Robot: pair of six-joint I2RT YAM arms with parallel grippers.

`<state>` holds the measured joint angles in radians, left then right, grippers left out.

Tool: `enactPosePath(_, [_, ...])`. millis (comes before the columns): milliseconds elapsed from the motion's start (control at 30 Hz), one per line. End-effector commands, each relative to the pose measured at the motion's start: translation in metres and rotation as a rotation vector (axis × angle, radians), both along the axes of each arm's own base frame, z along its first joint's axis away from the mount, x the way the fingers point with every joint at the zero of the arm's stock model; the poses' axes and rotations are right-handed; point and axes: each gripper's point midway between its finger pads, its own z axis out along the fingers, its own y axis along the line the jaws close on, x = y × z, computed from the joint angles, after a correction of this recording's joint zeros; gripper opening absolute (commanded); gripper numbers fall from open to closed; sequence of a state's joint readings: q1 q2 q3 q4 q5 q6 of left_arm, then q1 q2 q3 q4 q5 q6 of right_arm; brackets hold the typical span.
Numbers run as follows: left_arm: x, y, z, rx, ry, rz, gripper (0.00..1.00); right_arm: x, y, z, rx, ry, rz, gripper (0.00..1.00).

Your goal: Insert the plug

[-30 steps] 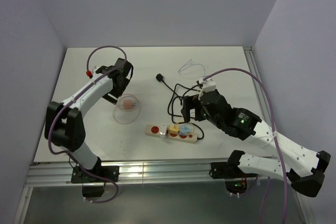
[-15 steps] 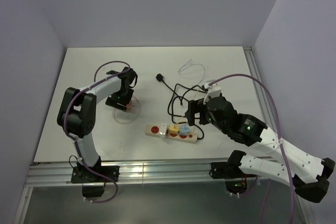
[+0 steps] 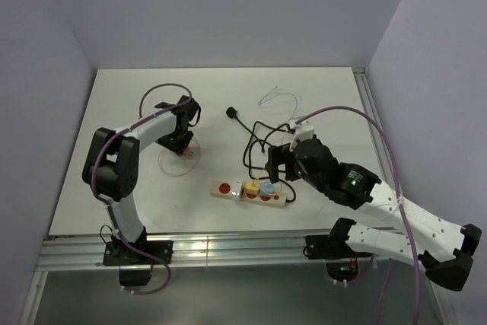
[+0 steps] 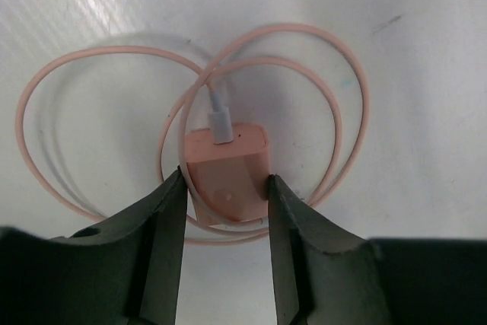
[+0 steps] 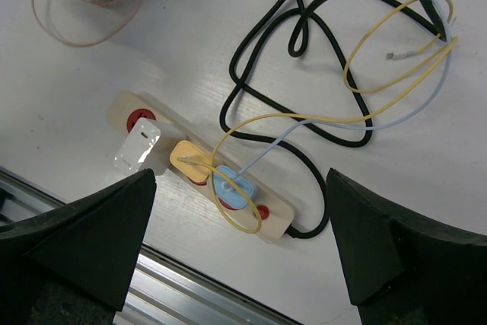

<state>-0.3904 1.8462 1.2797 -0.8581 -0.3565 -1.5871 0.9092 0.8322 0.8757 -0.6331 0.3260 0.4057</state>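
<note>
A pink charger plug lies on the white table inside its coiled pink cable. My left gripper is down over it, one finger pressed against each side of the plug. In the top view the left gripper covers most of the plug. The beige power strip lies near the front edge and holds a white, a yellow and a blue plug. My right gripper hovers wide open and empty above the strip.
The strip's black cable loops behind it and ends in a black plug. Yellow and pale blue cables cross that cable. A thin white cable lies at the back. A metal rail runs along the front edge.
My left gripper dropped onto the pink plug and closed on its sides. My right arm shifted only slightly above the strip.
</note>
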Motion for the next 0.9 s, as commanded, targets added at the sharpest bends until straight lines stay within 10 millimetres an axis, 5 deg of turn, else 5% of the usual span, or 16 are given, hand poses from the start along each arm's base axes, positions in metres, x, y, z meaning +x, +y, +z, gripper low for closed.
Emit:
enactPosePath(0, [0.009,0.009,0.041,0.155,-0.112,-0.193,0.00,0.005,0.014,0.015,0.050,-0.036,0.031,1.00])
enactPosePath(133, [-0.004,-0.014,0.097,0.185,-0.326,-0.401,0.00,0.008,0.028,0.020,0.060,-0.019,0.066,1.00])
enactPosePath(200, [-0.005,-0.041,0.124,0.145,-0.469,-0.556,0.00,0.008,0.040,0.017,0.071,0.011,0.090,1.00])
enactPosePath(300, [-0.035,-0.076,0.159,-0.013,-0.665,-0.842,0.00,0.008,0.061,0.028,0.147,0.040,0.131,1.00])
enactPosePath(333, [-0.051,-0.096,0.187,-0.122,-0.826,-0.959,0.00,0.008,0.068,0.036,0.183,0.048,0.144,1.00])
enactPosePath(467, [-0.096,-0.113,0.243,-0.206,-1.113,-1.209,0.00,0.011,0.083,0.066,0.303,0.058,0.193,1.00])
enactPosePath(600, [-0.124,-0.119,0.264,-0.244,-1.211,-1.346,0.00,0.012,0.097,0.107,0.427,0.058,0.261,0.84])
enactPosePath(733, [-0.147,-0.131,0.275,-0.317,-1.299,-1.463,0.00,0.004,0.128,0.126,0.527,0.133,0.364,0.66])
enactPosePath(867, [-0.153,-0.133,0.272,-0.293,-1.309,-1.486,0.00,0.010,0.135,0.141,0.542,0.110,0.355,0.35])
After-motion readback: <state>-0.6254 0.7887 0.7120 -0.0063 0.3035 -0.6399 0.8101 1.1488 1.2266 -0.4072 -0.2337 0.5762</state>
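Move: The pink plug, already pinched in the left fingers at the table, lies about 30 cm left of the open right gripper, 15 cm ahead of it and 18 cm below. From the left hand, that gripper is thus 30 cm right, 15 cm back and 17 cm higher. The strip's free socket is some 12 cm right and 12 cm back of the left hand; the white plug, 15 cm right and 12 cm back; the black plug, 15 cm right and 13 cm ahead. The pink plug, kept in the left pinch, is whisked up about 25 cm and back and right, some 13 cm each, towards the right gripper, while the left wrist swings the fingers from pointing down to nearly level and rightward. The right hand, barely sinking first, goes left and up roughly 12 cm towards the plug, turns its fingers more leftward and flatter, and closes from wide open to under half. ##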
